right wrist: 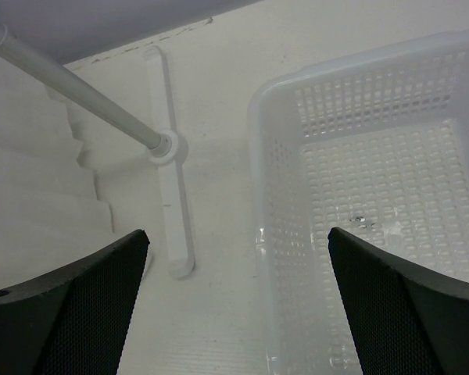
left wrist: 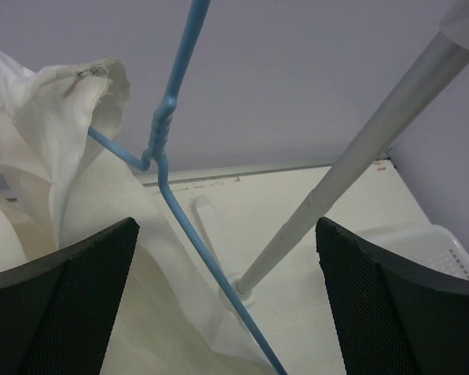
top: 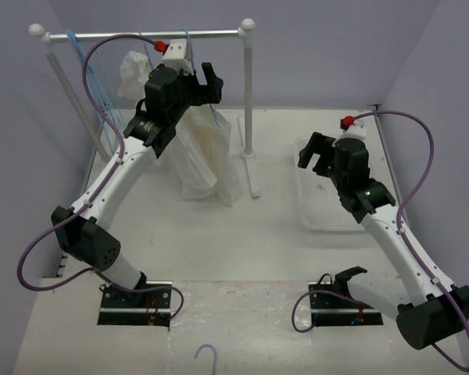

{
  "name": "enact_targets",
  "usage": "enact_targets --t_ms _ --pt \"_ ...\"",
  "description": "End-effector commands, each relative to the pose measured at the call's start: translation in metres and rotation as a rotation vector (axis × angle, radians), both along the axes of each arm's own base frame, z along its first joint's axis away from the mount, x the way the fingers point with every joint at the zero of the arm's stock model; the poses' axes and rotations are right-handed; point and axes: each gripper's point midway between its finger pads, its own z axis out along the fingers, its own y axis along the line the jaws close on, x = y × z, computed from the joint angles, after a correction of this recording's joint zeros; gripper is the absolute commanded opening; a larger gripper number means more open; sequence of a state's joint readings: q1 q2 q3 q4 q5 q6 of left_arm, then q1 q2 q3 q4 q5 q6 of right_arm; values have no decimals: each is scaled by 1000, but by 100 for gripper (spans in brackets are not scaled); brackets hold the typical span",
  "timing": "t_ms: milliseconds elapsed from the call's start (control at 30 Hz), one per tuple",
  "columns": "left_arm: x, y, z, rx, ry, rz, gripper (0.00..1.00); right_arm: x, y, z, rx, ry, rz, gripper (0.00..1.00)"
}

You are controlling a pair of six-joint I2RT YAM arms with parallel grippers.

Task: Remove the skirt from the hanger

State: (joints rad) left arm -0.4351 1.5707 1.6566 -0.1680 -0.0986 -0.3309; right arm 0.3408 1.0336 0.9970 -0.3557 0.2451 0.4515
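Note:
The white pleated skirt (top: 207, 160) hangs from the light-blue wire hanger (top: 189, 45) on the rack rail. In the left wrist view the hanger (left wrist: 176, 211) has its twisted neck and one sloping arm close in front. That arm runs down between my fingers, and the skirt (left wrist: 62, 156) is draped over the left side. My left gripper (top: 205, 82) (left wrist: 227, 312) is open at hanger height, with the wire between the jaws and touching neither. Over by the basket, my right gripper (top: 316, 152) (right wrist: 238, 305) is open and holds nothing. The skirt's hem (right wrist: 31, 203) shows at the left of the right wrist view.
The rack's rail (top: 141, 34) and right pole (top: 248, 94) (left wrist: 359, 164) stand just right of the hanger, on a foot bar (right wrist: 172, 219). A clear perforated basket (top: 328, 195) (right wrist: 375, 180) sits at the right. Blue hangers (top: 82, 55) hang at the left. One loose hanger (top: 207, 355) lies at the near edge.

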Motion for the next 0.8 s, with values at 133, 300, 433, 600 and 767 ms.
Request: enact_targets --t_ms 133,300,433,600,767 --pt "26 1 34 -65 -104 81 70 13 2 28 29 -71 -15 99" --pt "25 4 45 -69 -112 91 20 19 5 50 41 -131 -9 99" --pt "11 1 62 -77 -146 41 0 24 11 66 49 -162 20 99" --pt "-12 -1 95 -76 -214 -33 0 29 17 72 53 -172 47 99" --pt "-29 3 118 -89 -257 -52 0 31 25 72 56 -162 86 99"
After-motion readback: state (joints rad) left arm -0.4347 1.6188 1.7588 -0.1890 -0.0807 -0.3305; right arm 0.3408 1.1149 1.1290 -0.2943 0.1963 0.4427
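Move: The skirt hanger's wire, just under its twisted neck, runs between the left hand's open fingers about 4 cm straight ahead, at hand height. The rail is some 6 cm ahead and 8 cm above; the rack's right post stands level with the rail, roughly 9 cm to the hand's right. The skirt hangs around 5 cm ahead, 4 cm left and 15 cm below. From the right hand, the hanger is about 15 cm ahead, 25 cm left and 14 cm higher. Left hand eases forward 3 cm, shuts on the hanger, then backs and lifts; right hand rises 5 cm. ##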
